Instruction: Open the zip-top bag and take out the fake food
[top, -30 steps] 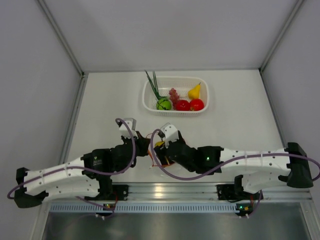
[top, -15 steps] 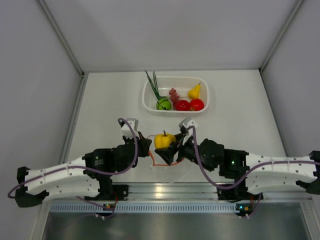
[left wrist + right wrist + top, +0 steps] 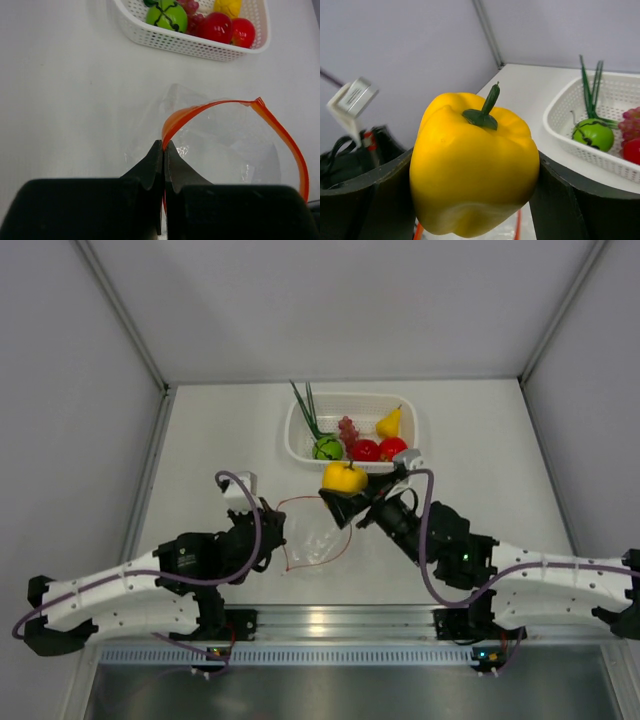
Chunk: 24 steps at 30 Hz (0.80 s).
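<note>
The clear zip-top bag (image 3: 312, 540) hangs open from my left gripper, its orange-red zip strip (image 3: 280, 135) spread in a loop. It looks empty. My left gripper (image 3: 272, 537) is shut on the strip's left edge (image 3: 164, 145). My right gripper (image 3: 347, 502) is shut on a yellow bell pepper (image 3: 472, 162) with a green stem, held above the table between the bag and the basket (image 3: 345, 478). The white basket (image 3: 408, 453) holds green stalks (image 3: 306, 408), a green ball (image 3: 327, 448), purplish grapes (image 3: 347, 427), a yellow pear (image 3: 389, 423) and two red fruits (image 3: 379, 449).
Grey walls close in the table at the back and both sides. A metal rail runs along the near edge under the arm bases (image 3: 330, 625). The basket also shows at the top of the left wrist view (image 3: 195, 45).
My right gripper has lifted the yellow pepper out of the bag and carried it up and back toward the basket. The left gripper has moved slightly left, pulling the bag open.
</note>
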Each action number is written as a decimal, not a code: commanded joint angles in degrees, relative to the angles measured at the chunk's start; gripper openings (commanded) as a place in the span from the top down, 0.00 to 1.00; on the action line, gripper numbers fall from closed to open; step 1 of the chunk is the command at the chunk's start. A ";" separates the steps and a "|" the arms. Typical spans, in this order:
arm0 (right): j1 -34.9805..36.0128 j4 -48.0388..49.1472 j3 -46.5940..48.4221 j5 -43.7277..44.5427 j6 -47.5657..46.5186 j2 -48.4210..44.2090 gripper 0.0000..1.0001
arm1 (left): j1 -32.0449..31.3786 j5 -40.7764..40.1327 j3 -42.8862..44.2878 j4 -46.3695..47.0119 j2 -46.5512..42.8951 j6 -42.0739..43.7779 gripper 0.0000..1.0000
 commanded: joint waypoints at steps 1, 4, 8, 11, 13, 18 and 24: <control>-10.67 -13.58 8.68 -4.48 8.67 0.41 0.62 | 1.44 -9.33 4.99 -11.94 0.55 -5.43 1.00; -23.07 -19.74 11.66 -11.91 11.05 2.86 0.59 | 3.90 -10.40 7.54 -15.82 -0.15 -4.39 1.00; -38.16 -27.92 17.82 -20.16 11.32 11.38 0.57 | 8.64 -10.57 10.52 -17.41 -2.17 0.87 1.00; -44.08 -29.77 22.57 -24.74 10.53 19.99 0.56 | 12.43 -12.15 11.06 -17.41 -3.05 5.96 1.00; -45.94 -31.18 27.31 -27.38 9.92 26.75 0.54 | 14.44 -14.69 10.88 -17.41 -3.22 8.35 1.00; -47.70 -36.79 43.36 -27.74 7.28 44.74 0.50 | 20.94 -15.76 10.62 -17.41 -0.07 14.68 1.00; -47.79 -45.67 62.97 -27.22 6.48 64.09 0.44 | 31.76 -13.57 10.62 -17.32 10.82 18.20 1.00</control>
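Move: The right hand holds the yellow pepper above the bag mouth; the basket's middle is about 34 cm ahead, 5 cm right and 28 cm below. In it the grapes sit central, the pear 10 cm right of them, the green ball 6 cm left and 4 cm nearer. For the left hand, gripping the bag rim, the bag's body hangs 8 cm right and 8 cm below, bare table is 17 cm left, 8 cm ahead and 21 cm below, and the basket is 35 cm ahead, 16 cm right, 18 cm below. Forward in one quick sweep, some 32 cm, the right hand carries the gripped pepper from over the bag to over the basket, bearing right and barely rising before it sinks about 17 cm net, tipping down some 35 degrees and turning clockwise. The left hand, still pinching the rim, draws the bag left and a little forward, rising then dipping, turning counter-clockwise with its left side lifting. ##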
